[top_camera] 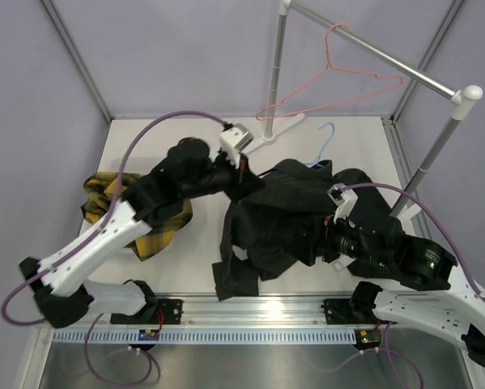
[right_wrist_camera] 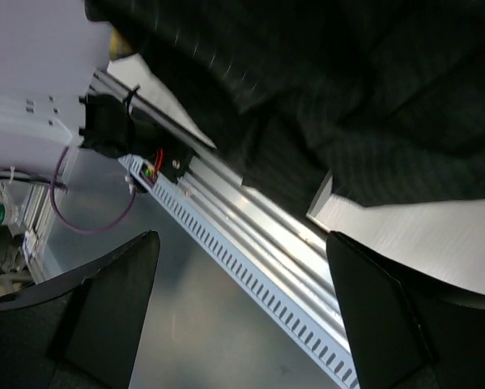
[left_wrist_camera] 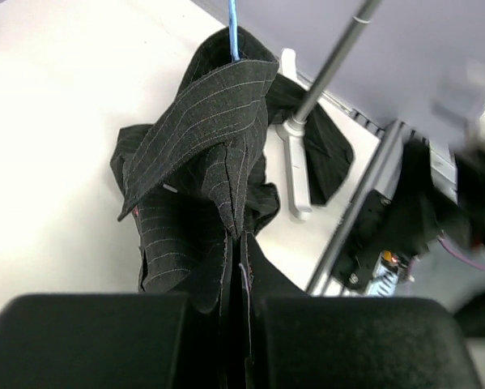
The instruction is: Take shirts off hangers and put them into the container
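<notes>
The black striped shirt (top_camera: 282,203) lies bunched at the middle of the table, with the light blue hanger (top_camera: 326,142) still poking from its collar (left_wrist_camera: 233,32). My left gripper (top_camera: 240,180) is shut on a fold of this shirt (left_wrist_camera: 202,146), the cloth pinched between its fingers (left_wrist_camera: 242,267). My right gripper (top_camera: 313,243) hovers at the shirt's near edge (right_wrist_camera: 372,97), open (right_wrist_camera: 242,267), with only the rail of the arm bases showing between its fingers. The yellow plaid shirt (top_camera: 157,233) lies crumpled at the left under my left arm. The container is hidden.
The pink hanger (top_camera: 339,81) hangs bare on the metal rail (top_camera: 388,57) at the back right. The rack's white foot (top_camera: 278,126) and its right post (top_camera: 436,154) stand close to the black shirt. The slotted aluminium rail (right_wrist_camera: 250,235) runs along the near edge.
</notes>
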`<state>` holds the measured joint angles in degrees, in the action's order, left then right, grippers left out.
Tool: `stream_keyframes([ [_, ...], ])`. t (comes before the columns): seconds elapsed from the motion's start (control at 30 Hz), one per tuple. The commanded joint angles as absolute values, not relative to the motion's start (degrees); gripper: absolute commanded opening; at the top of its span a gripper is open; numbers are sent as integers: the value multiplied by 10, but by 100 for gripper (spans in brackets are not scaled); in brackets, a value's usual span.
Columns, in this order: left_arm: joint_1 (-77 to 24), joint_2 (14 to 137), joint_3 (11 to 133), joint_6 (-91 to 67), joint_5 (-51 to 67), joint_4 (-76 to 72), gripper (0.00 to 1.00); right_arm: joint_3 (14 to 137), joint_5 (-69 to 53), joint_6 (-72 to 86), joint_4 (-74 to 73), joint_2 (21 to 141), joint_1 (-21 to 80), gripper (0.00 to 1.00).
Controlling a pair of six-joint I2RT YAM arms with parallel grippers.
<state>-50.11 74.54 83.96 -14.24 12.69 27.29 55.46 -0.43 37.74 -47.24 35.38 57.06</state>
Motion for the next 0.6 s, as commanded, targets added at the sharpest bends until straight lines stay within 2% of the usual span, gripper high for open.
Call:
stream_keyframes([
  [0.0,-508,648,786,-166,108,286,0,659,71,330,-444,400,573,89],
  [0.07,-513,588,756,-177,103,301,0,698,109,316,-446,432,573,86],
  [0.1,-515,571,748,-180,98,307,0,718,126,301,-450,444,573,80],
  [0.27,-525,480,701,-199,91,333,0,830,210,239,-462,551,573,71],
  [0.5,-533,435,675,-212,93,330,0,828,207,236,-414,598,573,67],
  [0.57,-534,428,672,-213,97,329,0,824,221,235,-408,600,572,62],
])
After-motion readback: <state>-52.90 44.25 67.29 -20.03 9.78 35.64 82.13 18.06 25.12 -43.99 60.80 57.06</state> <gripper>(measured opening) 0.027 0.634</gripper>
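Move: The blue hanger, still in the black shirt's collar, is about 17 cm ahead of the right hand, 3 cm to its right and some 5 cm higher. From that hand, the white stand foot is roughly 38 cm ahead, 7 cm left and 25 cm below. The left hand already pinches the shirt; the blue hanger lies about 13 cm to its right, 5 cm ahead and 5 cm lower, while the plaid shirt in the container is about 34 cm left, 5 cm ahead and 30 cm below. The left hand keeps its pinch on the black shirt and draws it, with the blue hanger inside, about 10 cm left and 10 cm back at nearly level height, slowing to a stop. Meanwhile the empty right hand comes forward some 10 cm and up 12 cm, then eases down a couple of centimetres while drifting left, tipping its fingers up and narrowing them partway from wide open, so that it ends close in front of the blue hanger's neck without gripping it. ##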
